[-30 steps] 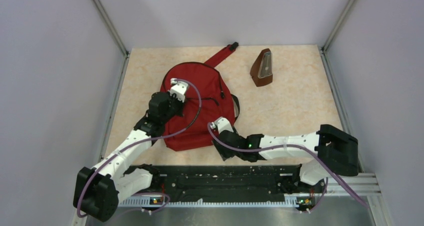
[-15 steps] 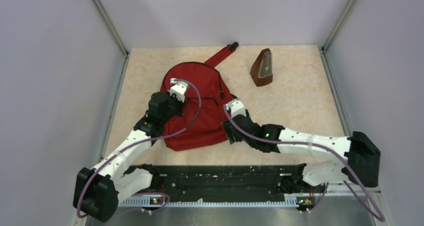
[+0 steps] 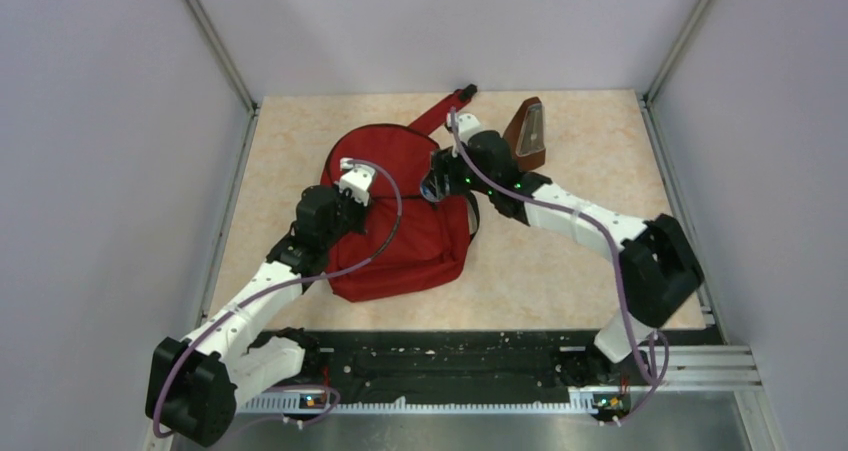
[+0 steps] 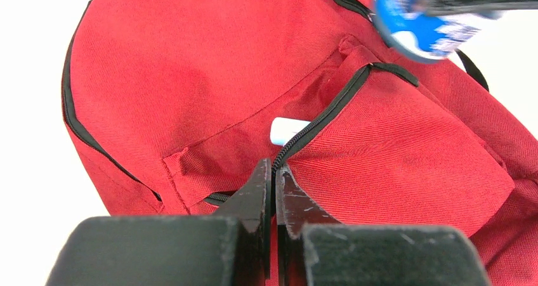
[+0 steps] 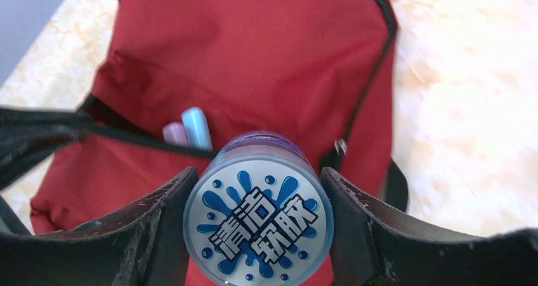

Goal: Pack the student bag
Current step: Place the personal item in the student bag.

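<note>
The student bag point(image 3: 405, 251) lies flat on the table, red with black zippers. My left gripper point(image 4: 274, 172) is shut on the black zipper edge point(image 4: 317, 124) of its front pocket and holds that edge up, so the pocket gapes. In the top view this gripper point(image 3: 360, 183) sits over the bag's left half. My right gripper point(image 5: 257, 226) is shut on a round jar point(image 5: 258, 219) with a blue-and-white splash label. It hovers over the bag's upper right point(image 3: 437, 186), close to the pocket mouth. The jar point(image 4: 422, 19) also shows in the left wrist view.
Two pen ends, light blue point(image 5: 196, 126) and lilac point(image 5: 172, 134), stick out of the open pocket. A brown wedge-shaped metronome point(image 3: 527, 136) stands at the back right, beside the right forearm. A red strap point(image 3: 440, 111) trails toward the back wall. Walls close in three sides.
My right arm has swung from the near front of the bag up to its upper right, carrying the jar. The left arm has kept its hold and place.
</note>
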Available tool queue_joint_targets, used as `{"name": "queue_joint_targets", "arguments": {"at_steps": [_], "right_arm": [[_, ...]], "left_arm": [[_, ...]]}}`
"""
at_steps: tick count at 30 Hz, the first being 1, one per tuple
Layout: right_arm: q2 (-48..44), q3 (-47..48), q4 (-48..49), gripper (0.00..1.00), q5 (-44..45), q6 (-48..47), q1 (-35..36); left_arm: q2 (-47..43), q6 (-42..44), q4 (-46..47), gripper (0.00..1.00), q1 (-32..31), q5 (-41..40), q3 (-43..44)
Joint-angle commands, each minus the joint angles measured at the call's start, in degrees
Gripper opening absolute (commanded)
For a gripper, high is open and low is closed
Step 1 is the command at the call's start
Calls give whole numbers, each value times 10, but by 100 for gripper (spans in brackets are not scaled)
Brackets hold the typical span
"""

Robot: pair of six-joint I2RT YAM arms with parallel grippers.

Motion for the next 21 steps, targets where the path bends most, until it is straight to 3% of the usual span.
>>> {"name": "queue_joint_targets", "arguments": {"at_steps": [1,7,13,18,21], "right_arm": [[97,139,39,0,-157,-23,-16],[236,285,-7,0,-330,-52,-21],[330,421,-167,0,-530,-158,-21],[365,490,-320,0,-586,-279,-21],[400,533,-375,0,-599,-301,-21]], "left_arm": [[-17,-2,40,0,1,10,-2],[-15,0,44,0,2,28,-2],[-17,3,48,0,1,34,-5],[-16,3,51,0,1,35,-6],[-17,4,54,0,1,43,-8]]}}
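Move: The right hand, already holding the personal item (a round jar) upright, has the student bag's open pocket mouth about 12 cm to its left, 2 cm back and 6 cm below. Two highlighters poke out of the mouth, level with that hand, some 12 cm left and 8 cm down. The left fingertips pinch the mouth's zip edge, about 15 cm left, 6 cm back and slightly lower. From the left hand the mouth lies about 4 cm ahead, 3 cm right and 4 cm lower. Keeping its grip on the jar, the right hand brings the jar's foot down into the pocket mouth beside the left fingers: it sweeps about 12 cm left, bowing some 4 cm forward and then 5 cm back, sinking about 4 cm late on, while turning roughly 50 degrees counter-clockwise. The left fingers stay shut on the zip edge, holding the mouth open. ##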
